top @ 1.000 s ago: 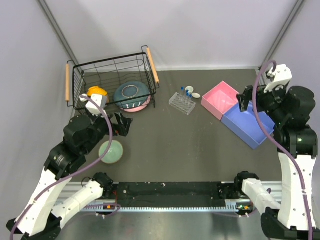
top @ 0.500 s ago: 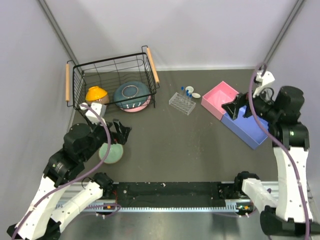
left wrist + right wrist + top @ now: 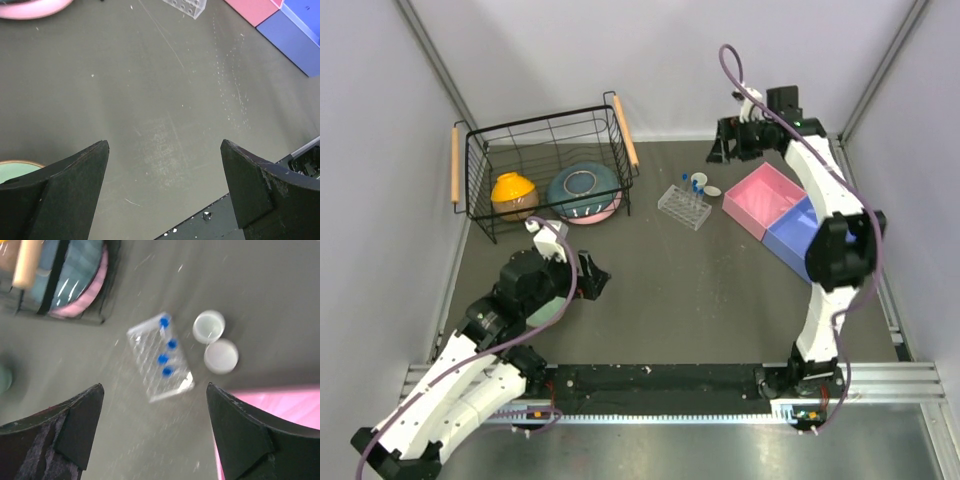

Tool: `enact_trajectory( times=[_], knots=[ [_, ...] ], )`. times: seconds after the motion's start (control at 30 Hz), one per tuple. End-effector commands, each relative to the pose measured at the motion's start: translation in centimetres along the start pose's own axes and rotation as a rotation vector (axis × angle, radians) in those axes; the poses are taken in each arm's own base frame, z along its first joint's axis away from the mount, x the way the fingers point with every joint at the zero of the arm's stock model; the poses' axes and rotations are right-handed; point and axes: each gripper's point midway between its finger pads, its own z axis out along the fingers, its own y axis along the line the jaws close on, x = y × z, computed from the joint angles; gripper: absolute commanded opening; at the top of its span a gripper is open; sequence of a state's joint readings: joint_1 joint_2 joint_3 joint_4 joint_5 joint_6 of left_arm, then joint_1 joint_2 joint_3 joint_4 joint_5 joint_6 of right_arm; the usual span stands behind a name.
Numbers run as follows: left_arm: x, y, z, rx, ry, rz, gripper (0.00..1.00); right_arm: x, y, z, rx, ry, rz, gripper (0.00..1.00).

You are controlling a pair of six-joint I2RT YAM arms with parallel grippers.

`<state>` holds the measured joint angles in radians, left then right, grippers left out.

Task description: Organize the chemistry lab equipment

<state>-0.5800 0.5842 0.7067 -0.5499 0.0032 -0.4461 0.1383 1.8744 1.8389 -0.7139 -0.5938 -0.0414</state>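
Note:
The clear tube rack (image 3: 682, 206) lies on the dark table, with blue-capped tubes (image 3: 697, 183) in its far end. In the right wrist view the rack (image 3: 160, 357) holds several blue-capped tubes (image 3: 172, 344), with two white round cups (image 3: 209, 326) (image 3: 221, 356) beside it. My right gripper (image 3: 725, 148) (image 3: 154, 388) is open and empty, hovering behind and above the rack. My left gripper (image 3: 592, 279) (image 3: 164, 145) is open and empty over bare table near the front left. No pipettes are in view.
A black wire basket (image 3: 545, 165) at the back left holds an orange bowl (image 3: 513, 190) and a blue bowl (image 3: 584, 190). A green bowl (image 3: 542, 305) sits under my left arm. A pink tray (image 3: 765, 200) and a blue tray (image 3: 795, 235) lie right of the rack.
My right arm swung from over the blue tray to the back of the table, above the rack. My left gripper moved right and forward, its arm now over more of the green bowl.

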Motion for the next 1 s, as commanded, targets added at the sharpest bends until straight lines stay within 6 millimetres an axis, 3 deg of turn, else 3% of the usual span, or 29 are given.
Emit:
enact_trajectory(
  times=[0.0,0.07,0.1,0.13,0.2,0.27,0.43,0.63,0.8,0.97],
  knots=[
    [-1.0,-1.5,0.9,0.093,-0.086,-0.054,0.99,-3.3,-5.3,4.9,0.132,-0.026,0.01,0.81],
    [-0.5,-1.3,1.3,0.094,-0.079,-0.054,0.99,-4.5,-6.8,6.0,0.171,-0.043,0.001,0.72],
    [-0.4,-1.3,1.5,0.092,-0.076,-0.052,0.99,-2.9,-8.0,8.1,0.174,-0.002,0.021,0.69],
    [-0.4,-1.3,1.7,0.095,-0.082,-0.053,0.99,-3.3,-8.4,8.5,0.177,-0.012,0.017,0.66],
    [-0.1,-1.2,2.2,0.098,-0.07,-0.05,0.99,-1.9,-9.2,10.6,0.171,0.021,0.029,0.56],
    [-0.1,-1.4,2.8,0.103,-0.066,-0.049,0.99,-1.4,-9.4,11.6,0.157,0.03,0.032,0.48],
    [0.4,-1.2,4.1,0.093,-0.036,-0.053,0.99,0.9,-9.6,14.3,0.116,0.08,0.052,0.42],
    [1.0,-1.3,4.6,0.103,-0.022,-0.068,0.99,2.8,-9.8,15.9,0.105,0.119,0.064,0.4],
    [1.1,-1.3,4.7,0.106,-0.017,-0.073,0.99,4.2,-10.0,17.0,0.104,0.148,0.075,0.3],
    [1.0,-1.5,4.6,0.111,-0.019,-0.072,0.99,4.2,-9.7,17.2,0.106,0.15,0.068,0.21]
  ],
)
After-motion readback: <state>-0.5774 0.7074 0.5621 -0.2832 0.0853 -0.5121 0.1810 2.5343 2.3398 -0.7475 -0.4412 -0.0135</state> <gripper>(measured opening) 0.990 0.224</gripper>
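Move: The small white cup I'm going for is about 11 cm ahead of my right hand, 4 cm to its left and roughly 19 cm below. The white dish sits about 3 cm nearer me than the cup and 2 cm to its right. The tube rack is some 5 cm ahead of my right hand and 7 cm left, and the pink box's middle 6 cm ahead and 7 cm right. From my left hand the cup is about 36 cm ahead and 16 cm right, 17 cm below. I sweep my open right hand forward about 11 cm, then mostly straight down some 17 cm, easing to a stop with the fingertips at the right rim of the white cup, over the edge of the dish. On the way I tip the fingers down about 10 degrees and close them to a narrow gap either side of the cup's wall. My empty left hand, still wide open, sinks about 4 cm and drifts right. ##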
